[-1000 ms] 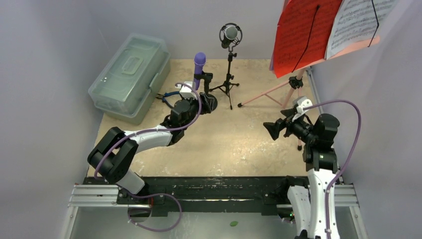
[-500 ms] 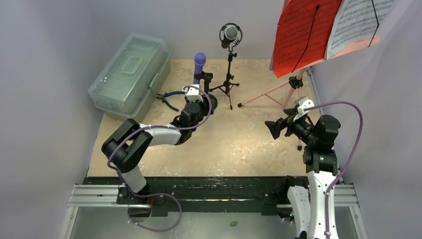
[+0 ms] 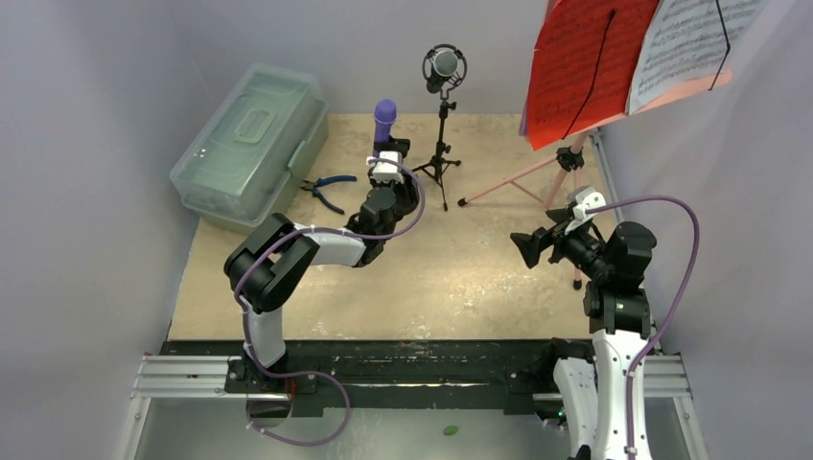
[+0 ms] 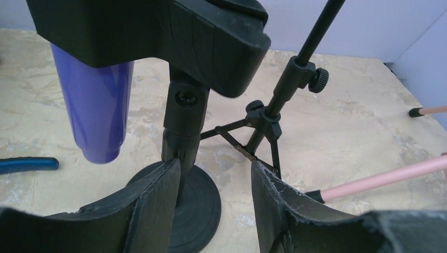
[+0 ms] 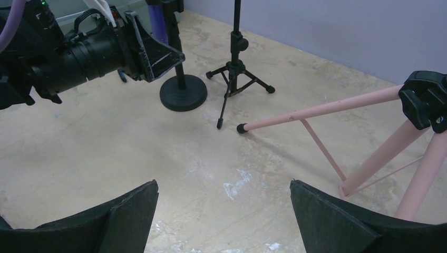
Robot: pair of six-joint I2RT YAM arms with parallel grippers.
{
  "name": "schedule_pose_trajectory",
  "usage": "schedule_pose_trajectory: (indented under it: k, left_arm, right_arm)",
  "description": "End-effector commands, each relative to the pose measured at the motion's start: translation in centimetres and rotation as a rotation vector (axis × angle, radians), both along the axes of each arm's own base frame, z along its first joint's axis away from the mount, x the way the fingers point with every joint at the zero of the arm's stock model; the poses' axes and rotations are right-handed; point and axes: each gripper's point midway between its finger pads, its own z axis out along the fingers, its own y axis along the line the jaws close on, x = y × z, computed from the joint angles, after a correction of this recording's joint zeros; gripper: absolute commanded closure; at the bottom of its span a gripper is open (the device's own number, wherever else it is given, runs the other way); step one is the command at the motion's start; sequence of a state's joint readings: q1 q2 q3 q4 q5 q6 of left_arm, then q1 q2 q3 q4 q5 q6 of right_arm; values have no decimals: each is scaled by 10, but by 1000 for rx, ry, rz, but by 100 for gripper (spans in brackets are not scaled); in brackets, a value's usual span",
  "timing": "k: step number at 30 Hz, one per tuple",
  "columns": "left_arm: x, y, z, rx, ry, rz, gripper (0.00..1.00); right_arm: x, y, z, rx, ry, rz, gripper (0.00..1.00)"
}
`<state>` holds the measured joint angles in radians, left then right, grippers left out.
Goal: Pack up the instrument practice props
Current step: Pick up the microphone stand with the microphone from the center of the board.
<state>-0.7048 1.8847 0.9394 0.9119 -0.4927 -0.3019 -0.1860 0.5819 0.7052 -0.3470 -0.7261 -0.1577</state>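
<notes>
The purple microphone (image 3: 384, 119) stands upright in a black clip on a post with a round base (image 4: 203, 203). My left gripper (image 3: 385, 178) is low at that stand and open. The post (image 4: 181, 129) rises just past the left fingertip (image 4: 169, 176), and nothing is pinched. Beside it, the black-silver microphone (image 3: 443, 64) sits on its black tripod (image 3: 439, 165). The pink music rack (image 3: 537, 171) holds red pages (image 3: 580, 72) and white pages (image 3: 692, 38) at the back right. My right gripper (image 3: 530, 250) hovers wide open over bare table near the rack's legs (image 5: 316, 110).
A clear greenish case (image 3: 249, 144) lies shut at the back left. Blue-handled pliers (image 3: 327, 187) lie between it and the microphone stand. Walls close the table on the left, back and right. The rack's pink legs spread across the floor by my right arm.
My left arm has edged forward at the purple microphone's stand, and its jaws have narrowed. The right arm has not moved.
</notes>
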Motion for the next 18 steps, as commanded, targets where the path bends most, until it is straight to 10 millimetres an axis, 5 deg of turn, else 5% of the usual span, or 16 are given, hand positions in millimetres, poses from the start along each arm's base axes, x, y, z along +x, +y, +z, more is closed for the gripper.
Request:
schedule_pose_trajectory:
  k: [1, 9, 12, 18]
  left_arm:
    - [20, 6, 27, -21, -93, 46, 51]
    - [31, 6, 30, -19, -145, 33, 72]
    - [28, 7, 35, -13, -187, 19, 88]
    - [11, 10, 48, 0, -289, -36, 99]
  right_arm:
    - [-1, 2, 6, -5, -22, 18, 1]
    - [-2, 3, 6, -3, -21, 26, 1]
    - [-2, 4, 6, -2, -19, 29, 1]
    - [-1, 4, 5, -1, -15, 31, 1]
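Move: The microphone stand's pole is about 3 cm ahead of the left hand and 2 cm to its left, near the left fingertip, its middle some 2 cm below. The purple microphone in its clamp has its middle 4 cm ahead, 6 cm left and 9 cm up; the tripod legs are 12 cm ahead, 8 cm right and 9 cm down, the blue pliers 4 cm ahead, 18 cm left and 12 cm down. From the right hand the stand is roughly 22 cm ahead, 30 cm left and 12 cm down. The left hand reaches forward about 2.5 cm, level, at the stand's pole just below the microphone clamp, while its fingers close from half open to almost fully shut. It then stops going forward and rises about 1.5 cm, fingertips tilting up some 10 degrees, ending with the tips together right at the near side of the pole and no sign of the pole between them. ##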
